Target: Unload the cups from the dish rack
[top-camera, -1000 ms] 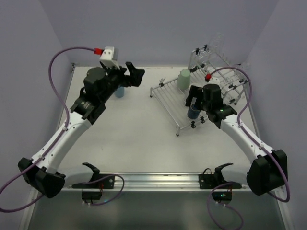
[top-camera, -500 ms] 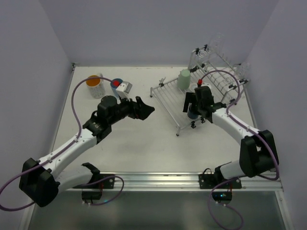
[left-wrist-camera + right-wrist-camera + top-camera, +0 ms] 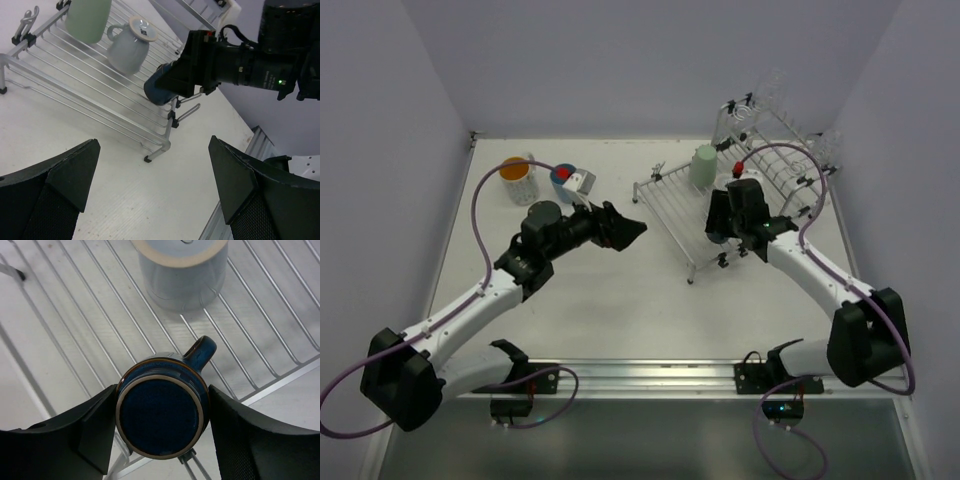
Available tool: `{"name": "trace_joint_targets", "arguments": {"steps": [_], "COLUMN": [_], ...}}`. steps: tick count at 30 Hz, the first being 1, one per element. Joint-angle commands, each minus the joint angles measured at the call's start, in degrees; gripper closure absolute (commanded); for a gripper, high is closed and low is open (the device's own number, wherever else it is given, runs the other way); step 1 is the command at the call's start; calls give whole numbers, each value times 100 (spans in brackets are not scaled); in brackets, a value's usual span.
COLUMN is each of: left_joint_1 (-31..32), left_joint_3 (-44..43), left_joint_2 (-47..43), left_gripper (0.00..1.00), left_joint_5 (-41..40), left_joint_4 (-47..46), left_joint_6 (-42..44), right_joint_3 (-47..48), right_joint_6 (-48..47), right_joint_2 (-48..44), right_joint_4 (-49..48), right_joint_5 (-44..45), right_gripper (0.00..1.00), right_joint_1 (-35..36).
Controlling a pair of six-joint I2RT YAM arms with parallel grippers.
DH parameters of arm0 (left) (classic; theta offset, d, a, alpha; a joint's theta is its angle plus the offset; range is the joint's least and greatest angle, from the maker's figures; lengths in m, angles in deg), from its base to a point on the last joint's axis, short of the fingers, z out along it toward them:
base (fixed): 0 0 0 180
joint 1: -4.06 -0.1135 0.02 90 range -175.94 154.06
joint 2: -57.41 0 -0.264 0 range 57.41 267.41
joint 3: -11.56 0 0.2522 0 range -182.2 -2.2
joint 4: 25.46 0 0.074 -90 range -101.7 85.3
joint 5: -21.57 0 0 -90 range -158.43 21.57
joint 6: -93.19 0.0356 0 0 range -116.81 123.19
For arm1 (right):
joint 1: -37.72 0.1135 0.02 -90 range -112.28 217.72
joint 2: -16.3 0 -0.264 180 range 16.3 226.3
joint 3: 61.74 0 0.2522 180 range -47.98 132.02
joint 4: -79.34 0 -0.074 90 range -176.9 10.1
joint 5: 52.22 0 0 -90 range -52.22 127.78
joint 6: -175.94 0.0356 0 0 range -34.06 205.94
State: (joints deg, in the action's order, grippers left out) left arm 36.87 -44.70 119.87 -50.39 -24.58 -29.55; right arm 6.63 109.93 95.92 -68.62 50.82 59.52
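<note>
The dish rack (image 3: 665,205) stands at the back right. An upside-down dark blue cup (image 3: 160,417) rests on its rods near the front corner. My right gripper (image 3: 161,390) is shut on it, one finger pressed against each side. In the left wrist view the same dark blue cup (image 3: 159,90) shows under the right gripper (image 3: 197,67). A light blue mug (image 3: 182,270) and a pale green cup (image 3: 703,167) stand further back on the rack. My left gripper (image 3: 625,228) hangs open over bare table left of the rack, holding nothing.
A white cup with an orange inside (image 3: 517,180) and a light blue cup (image 3: 562,182) stand on the table at the back left. Clear glasses (image 3: 775,90) sit on the rack's raised back. Purple cables arc over both arms.
My right gripper has closed from wide open onto the dark blue cup. My left arm has swung from the back-left cups toward the middle of the table, still open.
</note>
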Motion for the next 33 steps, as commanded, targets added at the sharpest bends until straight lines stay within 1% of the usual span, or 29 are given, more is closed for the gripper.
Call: {"name": "trace_joint_targets", "arguments": {"steps": [1, 3, 6, 7, 9, 10, 11, 12, 13, 14, 16, 17, 18, 19, 20, 21, 22, 27, 28, 30, 31, 32, 33], "left_joint_1": [23, 32, 32, 32, 32, 32, 32, 32, 32, 32, 32, 32, 32, 23, 32, 32, 32, 32, 32, 32, 40, 40, 40], "left_joint_3": [-144, -171, -258, -285, -294, -285, -285, -259, -154, -101, 39, 66, 93, 136, 163, 181, 189, 111, 93, 67, 23, 5, -30], "left_joint_2": [56, 74, 179, 205, 241, 249, 267, 276, 276, 285, 363, 459, 521, 574, 697, 750, 811, 1075, 1093, 1137, 1146, 1172, 1198], "left_gripper": [0, 0, 3, 3, 5, 5, 7, 8, 10, 12, 13, 14, 14, 16, 17, 18, 21, 27, 31, 35, 43, 48, 57], "left_joint_5": [269, 349, 594, 734, 850, 920, 955, 999, 1182, 1271, 1482, 1544, 1588, 1684, 1746, 1799, 1904, 1870, 1852, 1843, 1852, 1826, 1808], "left_joint_4": [-425, -539, -776, -855, -1075, -1128, -1198, -1286, -1435, -1802, -2155, -2479, -2621, -2779, -3225, -3455, -3753, -3888, -3967, -4029, -4055, -4064, -4064], "left_joint_6": [-216, -269, -479, -619, -795, -840, -884, -989, -1077, -1182, -1525, -1621, -1805, -1920, -2034, -2270, -2351, -2440, -2457, -2475, -2466, -2466, -2484], "right_joint_3": [41, -82, -284, -336, -495, -539, -574, -583, -609, -688, -732, -811, -846, -890, -934, -952, -978, -1119, -1128, -1137, -1145, -1172, -1198], "right_joint_6": [80, 167, 422, 509, 843, 966, 1220, 1327, 1467, 1721, 1986, 2283, 2434, 2592, 2837, 2935, 3093, 3367, 3393, 3411, 3428, 3472, 3524], "right_joint_2": [-989, -1280, -1817, -2027, -2230, -2309, -2414, -2450, -2477, -2503, -2504, -2486, -2416, -2363, -2302, -2188, -2126, -1906, -1888, -1836, -1783, -1748, -1713], "right_joint_4": [-491, -676, -1168, -1474, -1792, -2202, -2354, -2512, -2818, -2995, -3443, -3637, -4048, -4243, -4393, -4656, -4754, -5229, -5256, -5256, -5273, -5308, -5439], "right_joint_5": [-107, -379, -1126, -1563, -2031, -2242, -2679, -2884, -3069, -3392, -3658, -3816, -4139, -4256, -4353, -4536, -4590, -4793, -4819, -4819, -4845, -4872, -4907], "right_gripper": [71, 72, 73, 73, 73, 73, 73, 73, 73, 73, 74, 73, 73, 73, 73, 73, 73, 73, 73, 73, 73, 73, 73], "right_joint_1": [43, 43, 35, 35, 35, 35, 35, 35, 35, 35, 43, 43, 35, 35, 35, 43, 43, 35, 35, 43, 35, 35, 35]}}
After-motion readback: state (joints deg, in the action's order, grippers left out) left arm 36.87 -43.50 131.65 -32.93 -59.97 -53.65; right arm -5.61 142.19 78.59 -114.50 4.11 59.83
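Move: Beside the right hand's path to the left gripper stand two cups on the rack: the grey cup some 10 cm ahead of the right hand, neither left nor right, and the green cup about 16 cm ahead and 5 to its left, both slightly lower. The left gripper, where the dark blue mug already in the right fingers is headed, lies about 22 cm left, 8 back and 13 up. From the left hand, that mug lies roughly 22 cm right, 8 ahead and 13 down. Lifting the inverted dark blue mug with its grip unchanged, the right hand rises some 20 cm, swings left and a little back, and turns about 70 degrees to present the mug's mouth to the left hand. The left hand rises about 6 cm and edges right to meet it, rolling some 30 degrees, and its fingers close to half open, one at the mouth and one outside the wall. ##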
